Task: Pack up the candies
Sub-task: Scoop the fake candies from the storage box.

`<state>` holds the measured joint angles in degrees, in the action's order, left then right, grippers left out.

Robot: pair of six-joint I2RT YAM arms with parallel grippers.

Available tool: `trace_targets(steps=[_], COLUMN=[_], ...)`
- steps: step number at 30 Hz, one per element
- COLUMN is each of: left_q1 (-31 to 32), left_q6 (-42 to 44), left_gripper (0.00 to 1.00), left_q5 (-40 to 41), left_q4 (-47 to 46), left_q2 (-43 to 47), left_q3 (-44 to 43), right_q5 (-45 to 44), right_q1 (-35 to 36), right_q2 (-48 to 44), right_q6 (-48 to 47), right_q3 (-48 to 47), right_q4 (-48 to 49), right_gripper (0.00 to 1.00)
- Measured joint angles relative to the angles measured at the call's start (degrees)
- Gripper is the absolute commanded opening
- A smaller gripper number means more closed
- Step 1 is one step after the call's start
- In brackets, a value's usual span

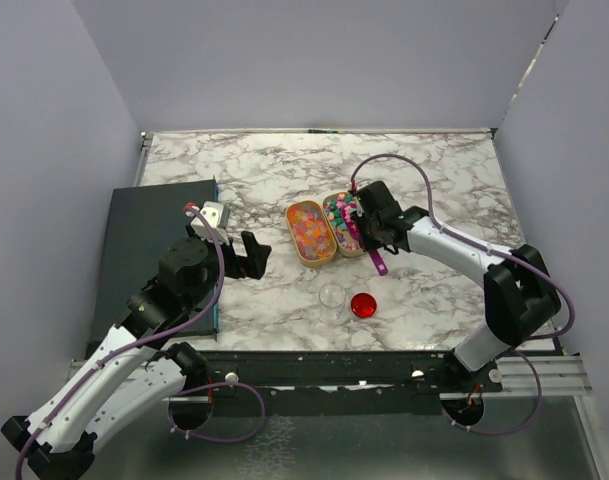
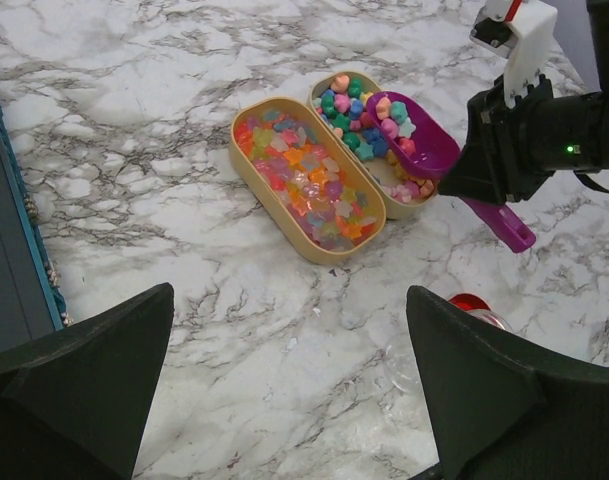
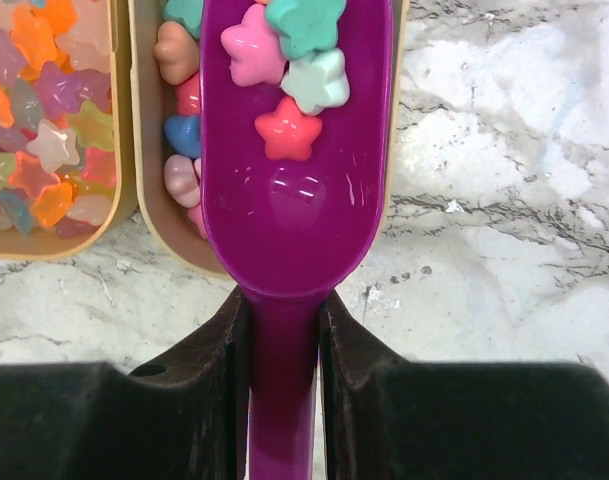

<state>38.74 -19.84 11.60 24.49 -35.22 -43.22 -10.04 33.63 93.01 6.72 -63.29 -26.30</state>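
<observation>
Two tan oval trays lie side by side mid-table. The left tray holds translucent candies; the right tray holds opaque pastel star candies. My right gripper is shut on the handle of a purple scoop, whose bowl sits over the right tray with several star candies at its far end. From above, the right gripper hangs at that tray's near end. My left gripper stands open and holds nothing, left of the trays above bare marble.
A small clear jar stands near the table's front edge, with a shiny red round lid lying just to its right. A dark board with a teal edge covers the table's left side. Grey walls enclose the table.
</observation>
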Motion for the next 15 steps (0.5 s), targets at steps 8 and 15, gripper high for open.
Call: trace_targets(steps=[8, 15], left_q1=[0.0, 0.0], left_q6=[0.0, 0.0], left_gripper=[0.99, 0.99], left_q5=[0.0, 0.0], left_q4=[0.0, 0.0], left_q2=[-0.3, -0.6], left_q3=[0.0, 0.0], right_q5=[0.5, 4.0], right_q1=[0.0, 0.2], right_q2=[-8.9, -19.4], right_q6=[-3.8, -7.8], right_q3=[6.3, 9.8], right_q4=[4.4, 5.7], right_gripper=[0.01, 0.01])
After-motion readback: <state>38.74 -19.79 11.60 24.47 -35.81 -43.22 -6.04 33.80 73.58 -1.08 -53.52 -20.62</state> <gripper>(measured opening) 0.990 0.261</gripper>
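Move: The clear jar that serves as storage box stands about 12 cm back of the right hand, 8 cm to its left and a little below. The box of fake candies is some 6 cm ahead and 5 cm left of that hand; the jelly-candy box is 4 cm ahead, 12 cm left, and the red lid 14 cm back, 1 cm left. From the idle left hand the jar lies about level fore-and-aft, 13 cm right, 20 cm below. Still pinching the purple scoop by its handle, the right hand lifts the loaded blade away from the fake-candy box. It rises about 6.5 cm, gathering speed, and draws back some 2 cm. The fingers tilt up roughly 15 degrees and the wrist turns a little counter-clockwise, with the grip unchanged. ##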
